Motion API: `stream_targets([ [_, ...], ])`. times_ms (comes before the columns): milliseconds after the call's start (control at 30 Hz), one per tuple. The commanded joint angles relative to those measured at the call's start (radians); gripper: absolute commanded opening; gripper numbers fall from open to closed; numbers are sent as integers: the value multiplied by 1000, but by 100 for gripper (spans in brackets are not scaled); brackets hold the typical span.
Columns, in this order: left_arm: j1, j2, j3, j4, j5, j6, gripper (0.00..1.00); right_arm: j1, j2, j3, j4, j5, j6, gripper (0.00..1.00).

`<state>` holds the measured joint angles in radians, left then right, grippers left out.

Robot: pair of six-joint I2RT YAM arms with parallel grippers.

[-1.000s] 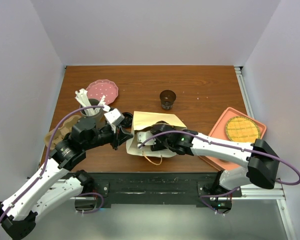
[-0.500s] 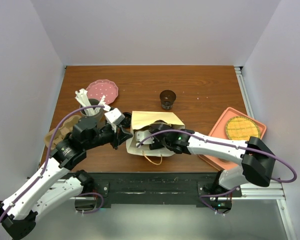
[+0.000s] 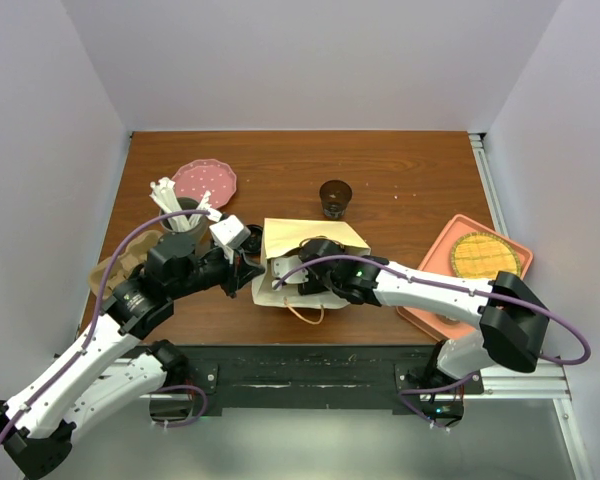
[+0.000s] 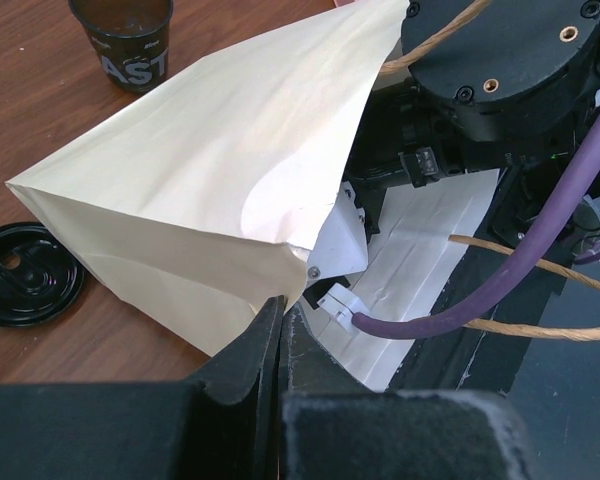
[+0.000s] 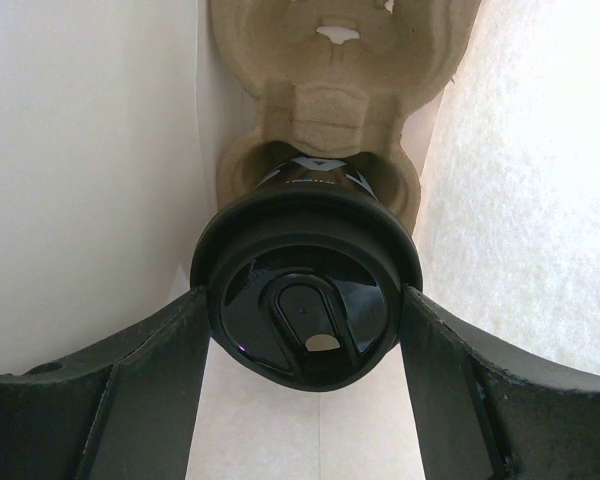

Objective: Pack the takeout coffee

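Observation:
A cream paper bag [image 3: 302,238] [image 4: 210,170] stands upright mid-table, mouth up. My left gripper [image 3: 250,268] [image 4: 282,306] is shut on the left edge of the bag's mouth and holds it up. My right gripper [image 5: 305,298] reaches inside the bag, so its fingers are hidden in the top view. There it is shut on the takeout coffee [image 5: 305,310], a dark cup with a black lid, one finger against each side of the lid. The cup's base sits in a pocket of a pulp cup carrier [image 5: 330,60] deep in the bag.
An open brown cup [image 3: 335,198] [image 4: 125,40] stands behind the bag. A loose black lid [image 3: 252,236] [image 4: 25,275] lies at the bag's left. Farther left are a grey utensil cup [image 3: 180,215], a pink plate [image 3: 204,182] and another pulp carrier [image 3: 115,265]. An orange tray [image 3: 450,255] sits right.
My right arm has pushed a little farther left into the bag. The left gripper keeps its hold on the bag's edge.

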<state>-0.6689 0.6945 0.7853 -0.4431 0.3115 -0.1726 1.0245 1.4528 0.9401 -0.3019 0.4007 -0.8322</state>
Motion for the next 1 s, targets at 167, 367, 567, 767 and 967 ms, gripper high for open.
stream_targets([
  [167, -3, 2, 46, 29, 15, -27, 0, -24, 21, -29, 3, -16, 4, 62],
  [367, -4, 13, 54, 15, -14, -27, 0, -27, 34, -20, 0, -16, 4, 69],
  [567, -3, 22, 71, 7, -43, -39, 0, -27, 32, 31, -37, -34, -1, 78],
  [767, -3, 45, 106, -11, -49, -57, 0, -27, 17, 46, -74, -45, 10, 85],
  [967, -4, 50, 123, -26, -43, -62, 0, -27, 9, 55, -85, -59, 18, 99],
])
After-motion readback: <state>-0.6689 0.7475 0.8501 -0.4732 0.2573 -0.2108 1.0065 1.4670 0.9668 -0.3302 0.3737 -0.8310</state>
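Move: The right hand, down inside the bag, holds the lidded coffee cup at its fingertips; the carrier pocket around the cup lies about 2 cm ahead, 2 cm left and 5 cm below. The carrier's empty pocket is roughly level ahead, 9 cm left; the small dark cup stands some 18 cm ahead, straight out. The left hand pinches the bag's rim right at its fingertips, with the coffee cup about 10 cm ahead, 16 cm right and 14 cm below. The right fingers let go of the lidded cup in the carrier pocket, opening from about three-quarters to nearly full while the hand stays practically in place. The left hand, fingers still shut on the bag's rim, first holds, then draws the rim about 1 cm forward and 1 cm up with a slight counter-clockwise turn. ##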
